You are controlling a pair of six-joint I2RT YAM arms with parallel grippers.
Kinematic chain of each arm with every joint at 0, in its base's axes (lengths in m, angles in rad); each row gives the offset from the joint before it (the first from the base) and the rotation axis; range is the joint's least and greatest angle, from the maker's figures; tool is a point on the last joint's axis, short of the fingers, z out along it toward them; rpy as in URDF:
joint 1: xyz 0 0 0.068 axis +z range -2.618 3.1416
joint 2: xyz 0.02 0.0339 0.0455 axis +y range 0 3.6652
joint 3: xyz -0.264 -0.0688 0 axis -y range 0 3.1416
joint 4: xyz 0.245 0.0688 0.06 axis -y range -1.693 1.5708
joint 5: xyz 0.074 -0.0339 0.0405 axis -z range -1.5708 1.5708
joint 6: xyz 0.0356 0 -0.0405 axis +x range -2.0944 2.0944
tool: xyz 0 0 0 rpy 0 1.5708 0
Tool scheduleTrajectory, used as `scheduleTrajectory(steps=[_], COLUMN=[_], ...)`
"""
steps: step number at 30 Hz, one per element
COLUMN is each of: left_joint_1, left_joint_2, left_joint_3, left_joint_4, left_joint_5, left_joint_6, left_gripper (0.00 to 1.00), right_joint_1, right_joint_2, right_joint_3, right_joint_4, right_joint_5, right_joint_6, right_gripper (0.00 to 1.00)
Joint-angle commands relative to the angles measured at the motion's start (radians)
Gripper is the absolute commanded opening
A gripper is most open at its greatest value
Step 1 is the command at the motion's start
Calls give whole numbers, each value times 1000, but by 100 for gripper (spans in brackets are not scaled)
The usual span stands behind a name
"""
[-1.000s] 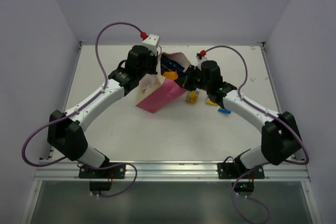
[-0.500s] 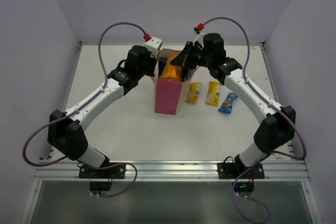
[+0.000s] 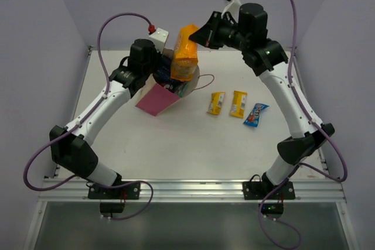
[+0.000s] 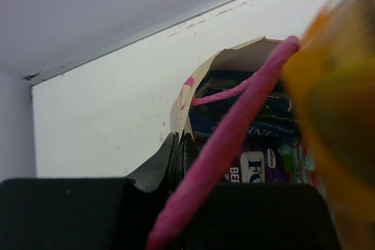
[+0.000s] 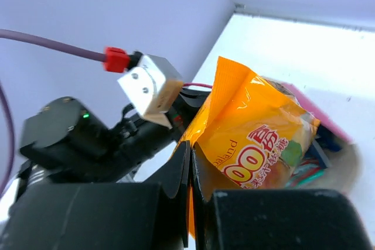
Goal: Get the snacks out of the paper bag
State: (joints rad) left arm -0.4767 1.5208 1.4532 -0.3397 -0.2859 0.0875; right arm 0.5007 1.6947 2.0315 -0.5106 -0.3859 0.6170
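Note:
The paper bag (image 3: 157,99) with pink sides leans tilted at the back middle of the table, mouth facing up and right. My left gripper (image 3: 159,73) is shut on its rim (image 4: 183,115). Dark blue and purple packets (image 4: 258,165) show inside it. My right gripper (image 3: 199,35) is shut on the top edge of the orange-yellow packet (image 3: 184,52), which hangs in the air above the bag's mouth; it also shows in the right wrist view (image 5: 258,139). Two small yellow packets (image 3: 217,103) (image 3: 238,103) and a small blue one (image 3: 254,114) lie on the table to the right.
A pink cord handle (image 3: 204,81) trails out of the bag onto the table. The white table (image 3: 193,150) is walled at the back and sides by lilac panels. The left arm's wrist camera block (image 5: 149,89) sits close to the lifted packet.
My right gripper rose up and back, lifting the orange-yellow packet out of the bag. The bag went from upright to tilted as my left gripper shifted left with its rim.

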Motion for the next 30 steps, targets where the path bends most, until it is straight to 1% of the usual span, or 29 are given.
scheduleTrajectory(steps=[1, 3, 6, 9, 13, 14, 16, 17, 18, 20, 21, 24, 25, 26, 27, 28, 29, 30], left_joint_1=[50, 62, 72, 70, 70, 70, 70, 69, 67, 61, 56, 32, 9, -3, -31, -43, -51, -62], left_joint_2=[-68, -83, -109, -149, -212, -221, -241, -244, -246, -249, -249, -246, -238, -232, -226, -214, -206, -192], left_joint_3=[18, -5, -62, -126, -185, -195, -229, -240, -261, -283, -300, -329, -332, -332, -332, -333, -326, -320], left_joint_4=[88, 111, 140, 159, 159, 159, 163, 165, 165, 165, 166, 191, 200, 199, 199, 199, 196, 191], left_joint_5=[-61, -55, -19, 66, 214, 272, 313, 339, 344, 352, 352, 363, 343, 334, 317, 266, 246, 229], left_joint_6=[98, 145, 237, 314, 340, 337, 324, 311, 304, 267, 250, 164, 143, 118, 106, 89, 60, 40], left_gripper=[0, 0, 0, 0, 0, 0, 0, 0, 0, 0, 0, 0, 0, 0, 0, 0, 0, 0], right_joint_1=[-53, -102, -172, -214, -226, -226, -226, -226, -226, -214, -206, -150, -131, -85, -61, -32, 20, 47], right_joint_2=[-90, -108, -136, -152, -112, -89, -70, -64, -50, -50, -69, -118, -162, -188, -216, -265, -285, -299], right_joint_3=[127, 119, 49, -43, -141, -166, -252, -283, -328, -375, -423, -511, -536, -568, -632, -666, -706, -775], right_joint_4=[9, 9, 3, 9, 64, 82, 159, 179, 201, 222, 247, 285, 297, 323, 363, 391, 423, 475], right_joint_5=[48, 47, 32, 54, 87, 90, 94, 105, 113, 119, 125, 159, 168, 180, 194, 205, 203, 211], right_joint_6=[-51, -43, -31, -65, -123, -125, -119, -112, -109, -91, -83, -51, -16, 1, 24, 80, 111, 180], right_gripper=[0, 0, 0, 0, 0, 0, 0, 2, 15, 29, 44, 67, 70, 74, 74, 74, 74, 74])
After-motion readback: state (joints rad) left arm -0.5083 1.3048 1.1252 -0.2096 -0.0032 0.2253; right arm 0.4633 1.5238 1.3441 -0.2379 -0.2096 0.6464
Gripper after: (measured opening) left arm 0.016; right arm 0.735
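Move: The right hand already holds the orange pack by one end, above the bag; the bare spot it is taken to lies about 10 cm ahead, 5 cm to the right and 43 cm below. The bag's middle is some 4 cm ahead, 8 cm left and 31 cm below. One yellow pack lies 2 cm ahead and 11 cm right, the second 2 cm ahead and 20 cm right, both 43 cm down. From the left hand, that spot is about 5 cm ahead, 17 cm right and 28 cm down. The right hand swings the orange pack about 12 cm right and slightly up, clear of the bag mouth, then goes forward and steeply down towards the bare table beyond the bag, opening its fingers wide on the way to let go of the pack while still well above the table; emptied, it doubles back left and towards the base, near the bag. The left hand keeps its pinch on the bag's rim, shifting about 4 cm left at first, then drawing back, right and a little down as it turns some 20 degrees clockwise. ##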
